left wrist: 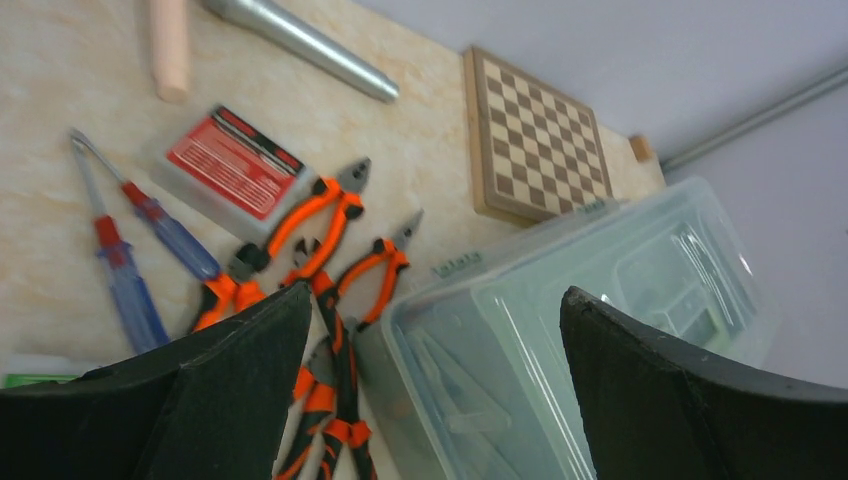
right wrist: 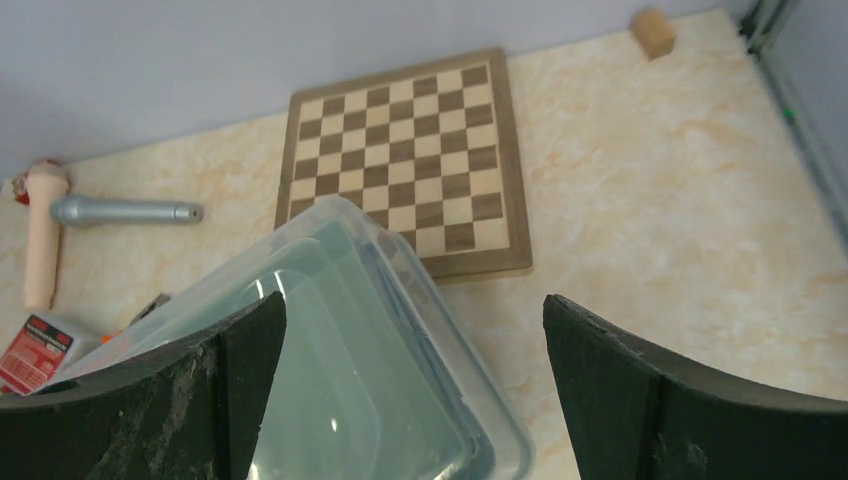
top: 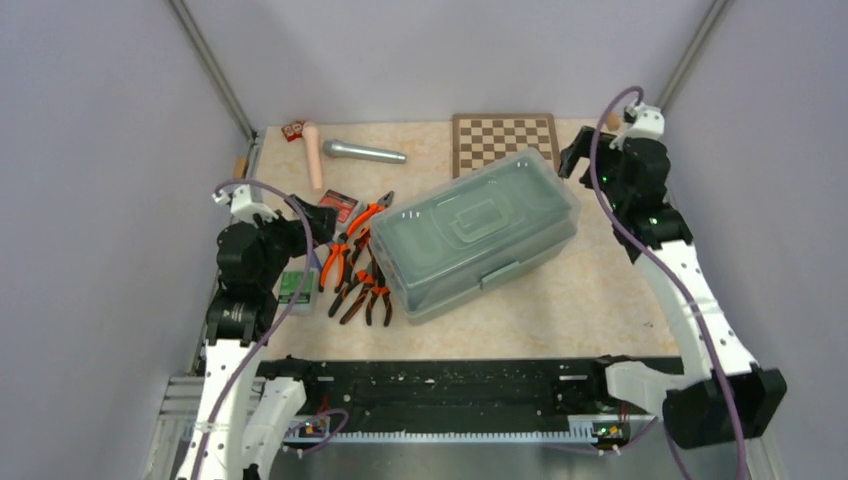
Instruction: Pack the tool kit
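The sage-green toolbox (top: 480,235) sits mid-table with its translucent lid shut; it also shows in the left wrist view (left wrist: 600,290) and the right wrist view (right wrist: 340,370). Several orange-and-black pliers (top: 355,272) lie in a heap left of it. A red box (top: 338,205) lies behind them, a green box (top: 295,287) at their left, and two blue-and-red screwdrivers (left wrist: 135,255) lie just behind the green box. My left gripper (top: 318,222) hovers open to the left of the pliers. My right gripper (top: 573,160) hangs open above the box's far right corner (right wrist: 412,300). Neither holds anything.
A wooden chessboard (top: 503,140) lies behind the toolbox, its near edge tucked under the box's corner. A silver microphone (top: 362,152) and a pale wooden peg (top: 313,155) lie at the back left. A small wooden block (right wrist: 653,32) sits by the back right corner.
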Tool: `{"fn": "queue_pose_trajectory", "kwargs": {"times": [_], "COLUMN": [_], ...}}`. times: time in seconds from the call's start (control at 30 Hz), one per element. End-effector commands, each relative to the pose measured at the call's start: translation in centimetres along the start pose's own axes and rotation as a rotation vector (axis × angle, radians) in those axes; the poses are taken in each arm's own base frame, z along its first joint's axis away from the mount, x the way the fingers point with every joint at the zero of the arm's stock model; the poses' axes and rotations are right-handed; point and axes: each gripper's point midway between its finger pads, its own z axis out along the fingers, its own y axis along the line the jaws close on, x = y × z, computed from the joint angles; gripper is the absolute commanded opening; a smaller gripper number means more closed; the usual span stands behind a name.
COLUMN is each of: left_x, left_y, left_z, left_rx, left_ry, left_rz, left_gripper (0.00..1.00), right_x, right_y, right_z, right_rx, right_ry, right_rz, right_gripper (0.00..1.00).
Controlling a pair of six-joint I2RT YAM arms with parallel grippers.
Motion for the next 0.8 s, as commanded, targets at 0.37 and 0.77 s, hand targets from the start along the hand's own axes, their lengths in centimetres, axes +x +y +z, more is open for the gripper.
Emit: {"fn": "queue_pose_trajectory", "kwargs": {"times": [0.37, 0.77], "left_x": [10.1, 11.9], "left_y": [-7.8, -12.5], "left_z": [2.5, 5.6], "left_rx": [0.245, 0.33], "left_ry": [0.303, 0.389], "left_rz": [-0.219, -0.183], "left_gripper": [0.99, 0.99], "right_x": [9.7, 13.4], "right_y": [5.7, 4.2], "right_z": [6.1, -4.2], "right_rx": [-0.32, -0.336], "right_ry": [0.41, 0.482], "right_rz": [0.085, 0.15], "right_gripper": [0.99, 0.96]}}
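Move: The left hand has the tool box's left end about 15 cm to its right, 3 cm back and 16 cm below; the pliers lie on the table some 7 cm right and about level fore-and-aft, the red-labelled case roughly 18 cm straight ahead. For the right hand, the tool box's right end is about 4 cm ahead, 5 cm left and 17 cm below, with the chessboard around 20 cm ahead and 18 cm left. Down and inward from both sides, fingers wide open: the left hand sweeps about 13 cm right while sinking to the tool box's left end, turning clockwise and tipping down. The right hand drops some 11 cm, going forward and left onto the right end while tipping down and turning counter-clockwise, then pulls back about 6 cm with its fingers astride the end wall. ##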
